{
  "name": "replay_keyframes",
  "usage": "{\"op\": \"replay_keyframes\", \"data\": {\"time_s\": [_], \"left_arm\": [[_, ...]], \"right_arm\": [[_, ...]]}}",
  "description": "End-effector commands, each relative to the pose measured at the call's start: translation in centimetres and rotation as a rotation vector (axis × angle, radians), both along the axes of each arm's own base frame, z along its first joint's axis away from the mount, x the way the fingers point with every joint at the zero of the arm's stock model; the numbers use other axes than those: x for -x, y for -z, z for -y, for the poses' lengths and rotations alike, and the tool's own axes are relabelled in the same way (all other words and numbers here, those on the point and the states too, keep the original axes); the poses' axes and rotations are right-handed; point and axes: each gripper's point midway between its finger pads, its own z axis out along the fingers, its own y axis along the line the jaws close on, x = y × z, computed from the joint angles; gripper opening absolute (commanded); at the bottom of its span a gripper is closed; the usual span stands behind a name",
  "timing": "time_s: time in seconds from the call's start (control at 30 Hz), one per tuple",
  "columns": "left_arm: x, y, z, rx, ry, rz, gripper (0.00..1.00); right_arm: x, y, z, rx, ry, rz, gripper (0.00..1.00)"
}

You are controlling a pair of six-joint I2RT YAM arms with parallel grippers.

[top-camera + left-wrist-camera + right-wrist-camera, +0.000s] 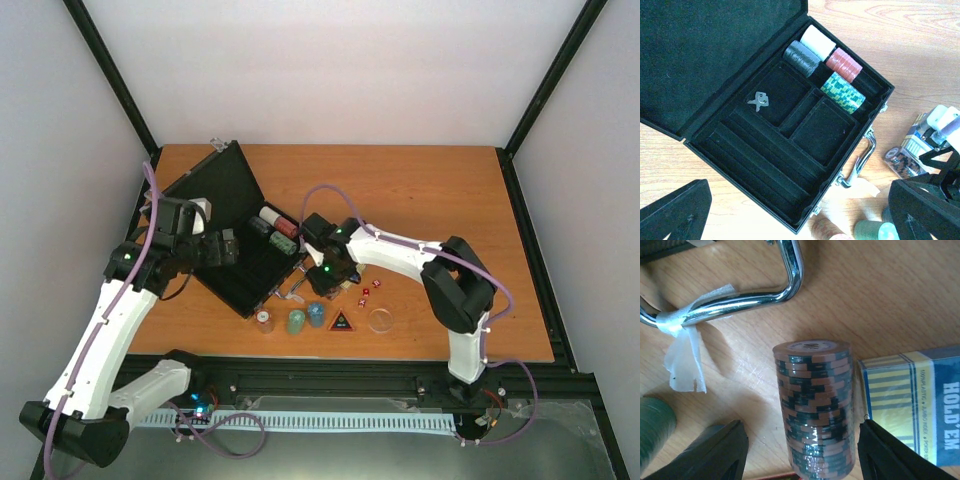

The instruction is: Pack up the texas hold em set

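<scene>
The black case (715,150) lies open, its lid (213,185) tilted back. White (817,42), black (801,57), red (843,64) and green (842,92) chip stacks lie in its tray. My left gripper (800,220) hovers open over the case's hinge side, holding nothing. My right gripper (802,455) is open by the case handle (740,295). Its fingers (715,452) straddle a brown-and-black chip stack (815,405), with a gap showing on the left side. A blue-and-yellow card deck (920,400) stands just right of that stack.
Keys (759,101) lie in a tray compartment. Near the table's front edge are three chip stacks (296,321), a black triangle (342,322), red dice (365,293) and a clear disc (380,320). A tape tag (685,355) hangs from the handle.
</scene>
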Motion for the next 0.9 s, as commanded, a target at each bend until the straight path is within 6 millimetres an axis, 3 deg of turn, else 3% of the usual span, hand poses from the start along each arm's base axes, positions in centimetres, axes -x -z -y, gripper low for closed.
{"op": "replay_keyframes", "data": {"time_s": [0.0,0.6,0.87], "left_arm": [[0.3,-0.8,-0.3,0.009,-0.032,0.01,1.0],[0.0,-0.7,-0.8,-0.028,-0.041,-0.004,1.0],[-0.1,-0.6,-0.6,-0.025,-0.036,-0.013,1.0]], "right_arm": [[0.1,0.5,-0.8,-0.004,-0.046,-0.008,0.61],[0.1,3.3,-1.7,0.031,-0.067,-0.041,0.55],[-0.6,2.3,-1.6,0.055,-0.071,-0.005,0.34]]}}
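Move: Almost directly below the right hand, some 4 cm down and about 1 cm to its left, lies the brown-and-dark chip stack on its side. From this hand, the card box is about 4 cm ahead and 4 cm to the right, the case handle 8 cm left and 1 cm back, and the blue chip stack 7 cm back and 2 cm left. From the left hand, the brown stack lies about level, 20 cm right and 22 cm below. Sinking about 3.5 cm, with a drift of barely 1 cm to the left, the right hand brings its spread fingers down astride the brown chip stack, the wrist hardly turning. The fingers narrow slowly on the way down and faster once the hand is low, closing onto the stack's two long sides while it still lies on the table. ##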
